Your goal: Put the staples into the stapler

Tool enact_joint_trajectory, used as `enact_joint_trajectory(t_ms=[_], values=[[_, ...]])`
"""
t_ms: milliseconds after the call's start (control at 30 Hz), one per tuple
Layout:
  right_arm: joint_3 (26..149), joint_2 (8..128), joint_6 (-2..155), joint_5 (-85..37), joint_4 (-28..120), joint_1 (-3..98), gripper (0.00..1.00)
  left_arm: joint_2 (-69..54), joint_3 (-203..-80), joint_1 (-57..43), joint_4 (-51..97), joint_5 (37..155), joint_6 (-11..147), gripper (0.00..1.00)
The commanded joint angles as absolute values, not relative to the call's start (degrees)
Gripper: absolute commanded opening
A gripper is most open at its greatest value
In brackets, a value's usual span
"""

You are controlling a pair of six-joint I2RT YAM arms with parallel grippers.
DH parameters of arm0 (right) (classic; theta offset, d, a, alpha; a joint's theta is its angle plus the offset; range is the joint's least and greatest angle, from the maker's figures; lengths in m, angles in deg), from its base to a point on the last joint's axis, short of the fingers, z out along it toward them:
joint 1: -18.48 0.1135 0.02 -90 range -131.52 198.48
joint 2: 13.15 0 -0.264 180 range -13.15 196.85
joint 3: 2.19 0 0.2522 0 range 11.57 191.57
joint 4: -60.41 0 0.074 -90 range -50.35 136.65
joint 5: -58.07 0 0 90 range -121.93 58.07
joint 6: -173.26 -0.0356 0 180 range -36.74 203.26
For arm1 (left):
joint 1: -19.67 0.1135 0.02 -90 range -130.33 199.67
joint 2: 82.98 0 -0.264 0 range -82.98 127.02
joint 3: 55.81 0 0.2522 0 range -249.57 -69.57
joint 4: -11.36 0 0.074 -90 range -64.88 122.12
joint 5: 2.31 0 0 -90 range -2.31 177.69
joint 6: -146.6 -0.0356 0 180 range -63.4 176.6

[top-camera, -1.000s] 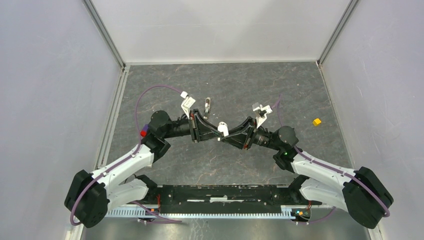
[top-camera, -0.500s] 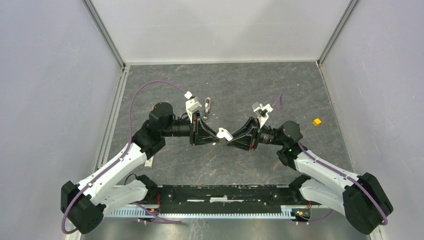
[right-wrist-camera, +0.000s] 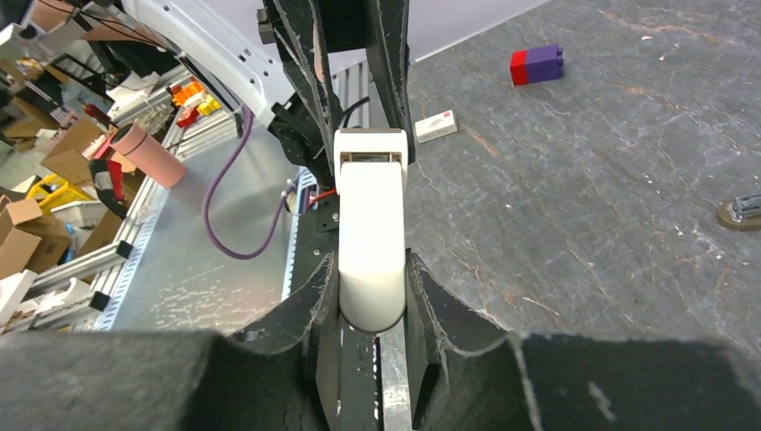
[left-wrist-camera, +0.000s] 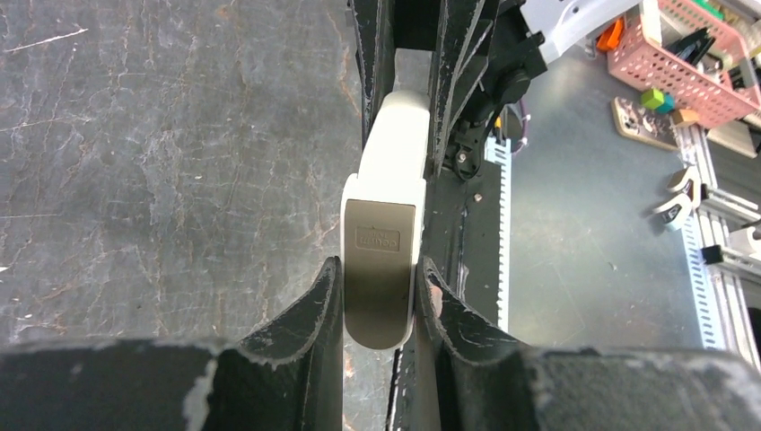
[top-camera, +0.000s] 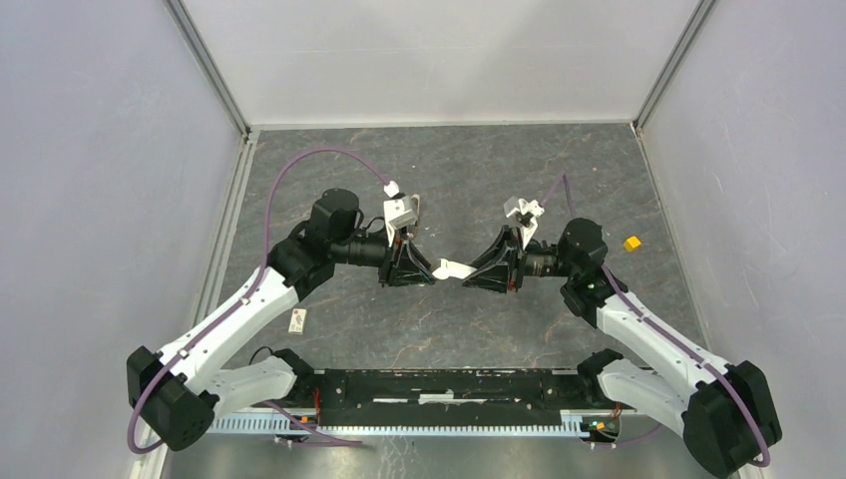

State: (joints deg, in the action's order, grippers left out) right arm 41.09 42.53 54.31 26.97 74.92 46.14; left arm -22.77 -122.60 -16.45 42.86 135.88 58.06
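A white stapler point(top-camera: 454, 268) hangs level above the table's middle, held at both ends. My left gripper point(top-camera: 436, 269) is shut on its grey-bottomed end point(left-wrist-camera: 381, 269), and my right gripper point(top-camera: 471, 271) is shut on the rounded white end point(right-wrist-camera: 370, 260). In the left wrist view my gripper point(left-wrist-camera: 380, 278) pinches the stapler, and the right gripper's fingers point(left-wrist-camera: 458, 54) clamp the far end. The right wrist view shows my right gripper point(right-wrist-camera: 370, 269) likewise closed on the stapler. The staples, a small white box point(top-camera: 297, 319) with print, lie flat on the table by the left arm, and the box point(right-wrist-camera: 435, 126) also shows beyond the stapler.
A yellow cube point(top-camera: 632, 242) sits at the table's right. A red-and-purple block point(right-wrist-camera: 536, 65) rests on the table past the box. A small grey metal piece point(right-wrist-camera: 743, 210) lies at the right edge of the right wrist view. Walls enclose the table on three sides.
Both arms swung their elbows toward the back, and the stapler turned level between the grippers. The left arm moved off the white box, which now shows. Both grips held.
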Motion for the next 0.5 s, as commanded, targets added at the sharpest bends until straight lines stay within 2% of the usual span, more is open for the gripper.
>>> enact_joint_trajectory(t_ms=[0,67,233,467], values=[[46.3,42.7,61.3,26.4,68.4,43.9,0.21,-21.1,-125.9,-15.3,52.7,136.0,50.9,0.02],[46.7,42.8,61.5,25.8,68.1,43.9,0.24,-20.6,-125.9,-15.3,52.2,134.5,51.6,0.02],[43.0,40.3,57.9,17.0,70.4,43.9,0.55,-21.6,-122.9,-15.3,42.0,128.6,63.9,0.02],[28.7,32.8,37.4,3.3,95.0,44.0,0.83,-24.8,-117.7,-15.3,26.1,122.1,80.8,0.02]])
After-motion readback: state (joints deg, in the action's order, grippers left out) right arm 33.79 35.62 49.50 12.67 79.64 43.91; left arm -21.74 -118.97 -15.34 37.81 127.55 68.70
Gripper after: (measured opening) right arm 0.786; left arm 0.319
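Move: Between the two hands, white stapler gripped at both ends: its middle is about 3 cm right of the left hand and 3 cm left of the right hand, level with both and neither ahead nor back. The open brown stapler lies on the table about 20 cm ahead of the left hand, 4 cm to its left and 23 cm below. A small white box lies some 27 cm left of the left hand, 2 cm back and 24 cm below. Opening wide, the right fingers let go of the white stapler's end; that hand goes forward about 3 cm and drifts 2 cm to the right, off the end, turning some 15 degrees clockwise. The left keeps its grip and carries the stapler about 3 cm forward and 2 cm down, nearer the open brown stapler, swinging counter-clockwise. ##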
